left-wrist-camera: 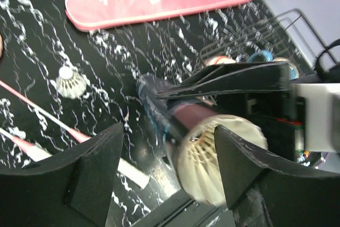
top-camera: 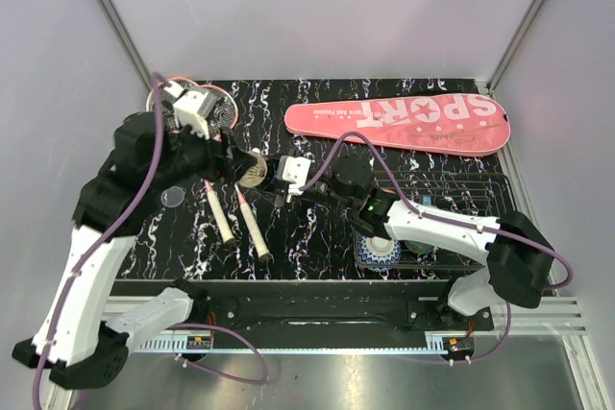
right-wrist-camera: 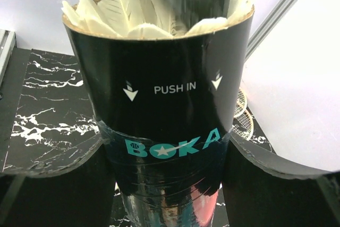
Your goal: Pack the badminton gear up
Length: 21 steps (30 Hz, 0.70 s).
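My right gripper (right-wrist-camera: 166,147) is shut on the black "BOKA" tube (right-wrist-camera: 159,94), which it holds upright above the table, its open mouth facing up. White shuttlecock feathers (right-wrist-camera: 127,9) fill that mouth. My left gripper (left-wrist-camera: 169,131) is open at the tube mouth (left-wrist-camera: 207,158); one finger (left-wrist-camera: 244,163) overlaps the rim and the other (left-wrist-camera: 90,168) stands well clear. A loose shuttlecock (left-wrist-camera: 71,82) lies on the table. Two pink rackets (top-camera: 240,218) lie at the left with their white handles toward me. The pink SPORT cover (top-camera: 394,122) lies at the back.
A black wire basket (top-camera: 461,189) at the right holds patterned bowls (top-camera: 378,252). A small clear round disc (top-camera: 173,197) lies left of the racket handles. The racket heads (top-camera: 207,103) sit at the back left under the left arm.
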Each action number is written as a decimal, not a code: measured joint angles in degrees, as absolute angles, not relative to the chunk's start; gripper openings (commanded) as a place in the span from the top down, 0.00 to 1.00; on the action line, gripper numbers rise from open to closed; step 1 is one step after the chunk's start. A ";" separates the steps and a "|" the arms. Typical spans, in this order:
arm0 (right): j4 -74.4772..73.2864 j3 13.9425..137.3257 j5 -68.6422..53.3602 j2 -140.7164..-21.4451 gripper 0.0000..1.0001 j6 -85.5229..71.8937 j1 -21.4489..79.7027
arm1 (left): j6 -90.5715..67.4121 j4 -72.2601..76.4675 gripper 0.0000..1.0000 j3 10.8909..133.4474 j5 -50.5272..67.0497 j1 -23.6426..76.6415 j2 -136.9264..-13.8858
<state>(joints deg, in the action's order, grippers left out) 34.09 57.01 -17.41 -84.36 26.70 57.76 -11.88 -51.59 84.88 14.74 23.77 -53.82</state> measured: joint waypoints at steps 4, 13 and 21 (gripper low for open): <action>34.26 57.01 -17.43 -83.79 0.65 26.28 57.74 | -11.92 -52.73 0.28 83.70 15.92 23.79 -57.84; 32.97 56.97 -16.32 -83.46 0.64 23.97 56.88 | -12.25 -53.87 0.02 83.88 16.27 25.28 -64.29; 35.62 53.21 -12.80 -79.90 0.62 21.58 57.04 | -13.65 -45.98 0.01 81.62 9.13 25.93 -52.53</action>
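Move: The shuttlecock, feathers standing at the held tube's mouth, lies about 4 cm right, 3 cm back and 4 cm below the left hand, right by that hand's right-hand finger. A loose shuttlecock on the table lies roughly 8 cm ahead, 4 cm left and 28 cm below, and the nearer racket grip some 14 cm back, 4 cm left and 29 cm below. From the right hand, gripping the tube, the feathered end is about 8 cm up, 3 cm left and 1 cm ahead. The shuttlecock in the tube's mouth is pushed in by the left hand's right-hand finger, the hand stabbing about 6 cm down with a small drift forward and right, tipping some 15 degrees nose-down. It then springs back up to its starting height, levelling and spreading its fingers fully as it comes free. The right hand keeps its grip on the tube, easing about 2.5 cm rightward at the end. ##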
